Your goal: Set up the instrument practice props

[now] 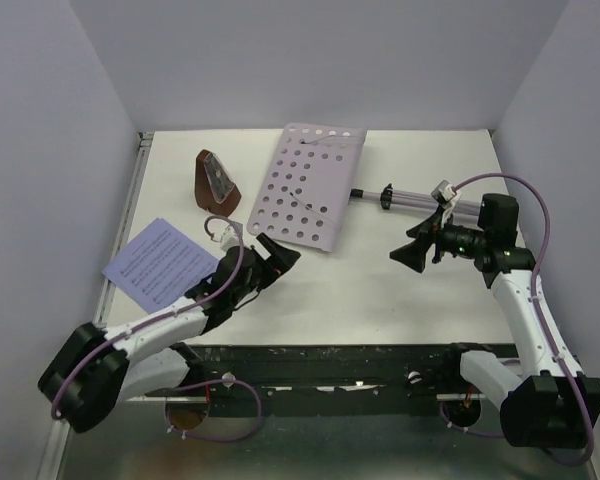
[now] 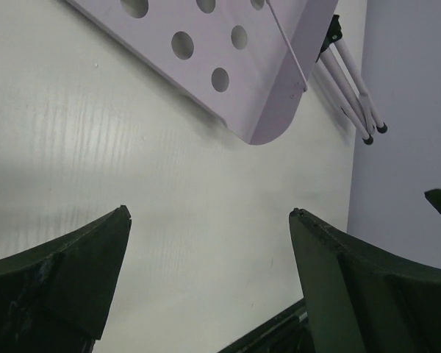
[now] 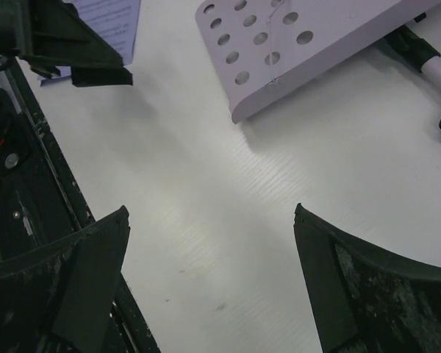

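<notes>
The pale lilac perforated music stand (image 1: pixel 308 185) lies flat on the white table, its thin metal tripod (image 1: pixel 415 200) folded and pointing right. Its near corner (image 2: pixel 268 110) shows in the left wrist view, and its desk (image 3: pixel 309 44) in the right wrist view. A brown pyramid-shaped metronome (image 1: pixel 217 182) rests left of the stand. A lavender sheet-music page (image 1: pixel 160 262) lies flat at the left. My left gripper (image 1: pixel 278 256) is open between the page and the stand, holding nothing. My right gripper (image 1: pixel 412 252) is open below the tripod, holding nothing.
White walls close in the table on three sides. A dark metal rail (image 1: pixel 330 355) runs along the near edge by the arm bases. The left arm's gripper (image 3: pixel 73 44) shows at the top left of the right wrist view.
</notes>
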You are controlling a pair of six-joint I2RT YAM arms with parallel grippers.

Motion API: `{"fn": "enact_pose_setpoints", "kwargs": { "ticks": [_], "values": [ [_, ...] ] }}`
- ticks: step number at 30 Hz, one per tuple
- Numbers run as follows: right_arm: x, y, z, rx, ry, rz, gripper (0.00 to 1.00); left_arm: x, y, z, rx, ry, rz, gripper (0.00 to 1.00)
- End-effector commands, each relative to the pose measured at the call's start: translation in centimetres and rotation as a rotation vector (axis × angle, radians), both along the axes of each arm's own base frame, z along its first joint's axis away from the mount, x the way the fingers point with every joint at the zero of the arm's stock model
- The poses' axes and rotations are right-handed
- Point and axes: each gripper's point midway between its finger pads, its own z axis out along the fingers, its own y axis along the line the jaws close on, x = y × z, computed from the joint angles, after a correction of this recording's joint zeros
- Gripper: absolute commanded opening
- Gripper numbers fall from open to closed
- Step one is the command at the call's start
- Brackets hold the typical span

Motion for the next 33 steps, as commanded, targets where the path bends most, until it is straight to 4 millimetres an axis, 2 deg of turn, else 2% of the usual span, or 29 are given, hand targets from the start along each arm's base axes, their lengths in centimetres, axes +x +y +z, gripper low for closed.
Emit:
{"fn": "enact_pose_setpoints", "kwargs": {
  "ticks": [1, 2, 5, 9, 15, 18, 22, 24, 27, 30, 33],
  "values": [
    [-0.9, 0.9, 1.2, 0.033, -0.040, 0.096, 1.00, 4.0, -1.9, 1.8, -0.132, -0.111, 0.166, 0.99],
    [-1.1, 1.1, 1.2, 0.042, -0.039, 0.109, 1.00, 4.5, -2.2, 2.1, -0.165, -0.135, 0.185, 0.99],
    [-1.2, 1.2, 1.3, 0.056, -0.036, 0.120, 1.00, 5.8, -3.0, 0.9, -0.198, -0.134, 0.223, 0.99],
    [-1.3, 1.3, 1.4, 0.060, -0.038, 0.126, 1.00, 7.2, -4.1, 0.3, -0.292, -0.143, 0.258, 0.99],
    [-0.8, 1.1, 1.0, 0.054, -0.034, 0.102, 1.00, 8.4, -5.0, -0.5, -0.383, -0.189, 0.273, 0.99],
    [-0.2, 1.3, 0.4, 0.103, 0.056, 0.059, 1.00, 8.3, -5.1, -0.9, -0.358, -0.177, 0.264, 0.99],
    [0.1, 3.1, -0.1, 0.235, 0.260, 0.088, 1.00, 7.8, -4.6, -1.8, -0.298, -0.149, 0.257, 0.99],
    [0.8, 4.1, -0.5, 0.221, 0.329, 0.084, 1.00, 7.4, -4.5, -2.2, -0.288, -0.134, 0.251, 0.99],
    [3.3, 4.7, -1.5, 0.225, 0.444, -0.003, 1.00, 6.7, -3.9, -2.9, -0.295, -0.105, 0.261, 0.99],
    [4.9, 6.0, -1.7, 0.259, 0.508, -0.005, 1.00, 6.1, -2.9, -3.0, -0.303, -0.114, 0.277, 0.99],
    [6.9, 6.9, -3.5, 0.261, 0.611, -0.061, 1.00, 5.6, -2.1, -2.9, -0.297, -0.119, 0.290, 0.99]
  ]
}}
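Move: The music stand's perforated plate is the target: its near right corner lies about 8 cm ahead of the left hand, 11 cm to its right and 8 cm below. From the right hand that corner is roughly 8 cm ahead, 16 cm left and 15 cm below. The folded tripod's middle lies some 22 cm ahead of the right hand and 11 cm to its right; the brown metronome stands about 25 cm ahead of the left hand and 20 cm left. The left hand, fingers wide open, slants forward about 7 cm, down and to the right towards the near edge of the stand's plate by its right corner, its left side dipping as it swings a little counter-clockwise, then bobs up 2 to 3 cm, sinks again and eases back slightly. The right hand first barely drifts, then sweeps left, forward and down, some 6 cm leftward, towards the same corner from the right, staying open while its forward side tips down by about 30 degrees. ##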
